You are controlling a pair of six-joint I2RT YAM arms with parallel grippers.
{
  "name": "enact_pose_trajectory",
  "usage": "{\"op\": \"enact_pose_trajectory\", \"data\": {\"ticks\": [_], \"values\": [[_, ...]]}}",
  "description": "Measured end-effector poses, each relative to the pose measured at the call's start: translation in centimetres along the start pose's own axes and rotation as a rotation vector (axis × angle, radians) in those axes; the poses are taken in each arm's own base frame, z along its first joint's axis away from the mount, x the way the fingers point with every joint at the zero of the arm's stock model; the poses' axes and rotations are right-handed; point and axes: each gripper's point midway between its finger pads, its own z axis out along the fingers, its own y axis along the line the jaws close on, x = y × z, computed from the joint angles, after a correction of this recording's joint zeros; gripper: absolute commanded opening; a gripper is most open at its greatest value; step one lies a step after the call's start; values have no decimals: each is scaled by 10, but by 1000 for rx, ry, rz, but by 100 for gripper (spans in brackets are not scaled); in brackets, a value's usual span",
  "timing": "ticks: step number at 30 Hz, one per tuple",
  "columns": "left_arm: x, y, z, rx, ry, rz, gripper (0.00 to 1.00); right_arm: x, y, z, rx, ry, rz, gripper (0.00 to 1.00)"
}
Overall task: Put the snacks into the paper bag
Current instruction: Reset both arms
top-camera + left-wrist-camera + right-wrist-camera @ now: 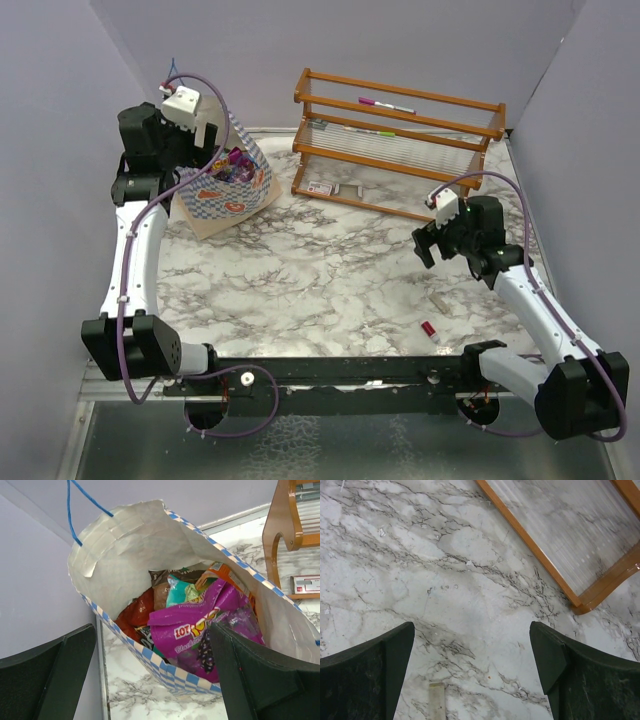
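Note:
The paper bag [228,195], blue-and-white checked with a cream inside [125,550], stands tilted at the back left with its mouth wide. Several snacks [238,165] lie inside it: a purple packet [200,620] on top, with a teal one [182,592], a brown one [162,580], a red one [134,612] and an orange one [225,575] behind or beside it. My left gripper [152,630] hangs open just above the bag's mouth, holding nothing. My right gripper [472,627] is open and empty over bare marble at mid right [425,245].
A wooden rack [400,130] stands at the back, its foot [600,592] near the right gripper. A small beige stick [436,700] and a tiny red cylinder [428,328] lie on the table at the right. The left wall is close behind the bag.

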Motion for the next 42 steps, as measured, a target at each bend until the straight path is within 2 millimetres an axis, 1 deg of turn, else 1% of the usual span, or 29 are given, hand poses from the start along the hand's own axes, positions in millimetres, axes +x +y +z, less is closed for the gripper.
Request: {"op": "enact_pose_trajectory", "data": {"ticks": [6,14,19,22,26,28,32,34,36,39,42], "values": [[10,-3,-16,-41,-23,-36,99,-1,-8,-2,49,2,21,99],[19,-12,-53,-83,-99,-55,99,-5,-23,-7,143,-10,44,99],[21,-18,-73,-95,-134,-41,99,-12,-30,-14,188,-36,45,99],[29,-22,-80,-97,-141,-34,99,-21,-33,-18,198,-61,41,99],[39,-27,-87,-98,-148,-39,99,-46,-39,-28,219,-135,29,99],[41,-29,-89,-99,-155,-51,99,-59,-41,-36,233,-186,27,99],[42,-32,-93,-99,-178,-72,99,-75,-42,-51,257,-265,23,99],[43,-35,-94,-92,-190,-79,99,-79,-42,-57,267,-298,22,99],[44,-37,-94,-82,-194,-86,99,-79,-40,-61,274,-320,21,99],[45,-41,-93,-62,-195,-95,99,-75,-38,-62,275,-329,26,99],[44,-44,-92,-46,-196,-103,99,-76,-38,-64,280,-342,28,99]]}}
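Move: The filled paper bag stands about 9 cm ahead of the left hand and 3 cm to its right, its middle some 22 cm lower. The wooden rack's middle is about 46 cm right of that hand and 10 cm ahead, also 22 cm lower. From the right hand, the bag lies roughly 23 cm ahead and 54 cm left, at nearly its height; a beige stick lies 8 cm back, 3 cm right and 12 below. The paper bag is left standing as the open, empty left hand draws back from it about 11 cm, sinking slightly, with the fingertips tipping up towards level. The right hand, also open and empty, eases a little right, then rises some 10 cm clear of the table, tipping its fingers up about 20 degrees and turning slightly clockwise. ##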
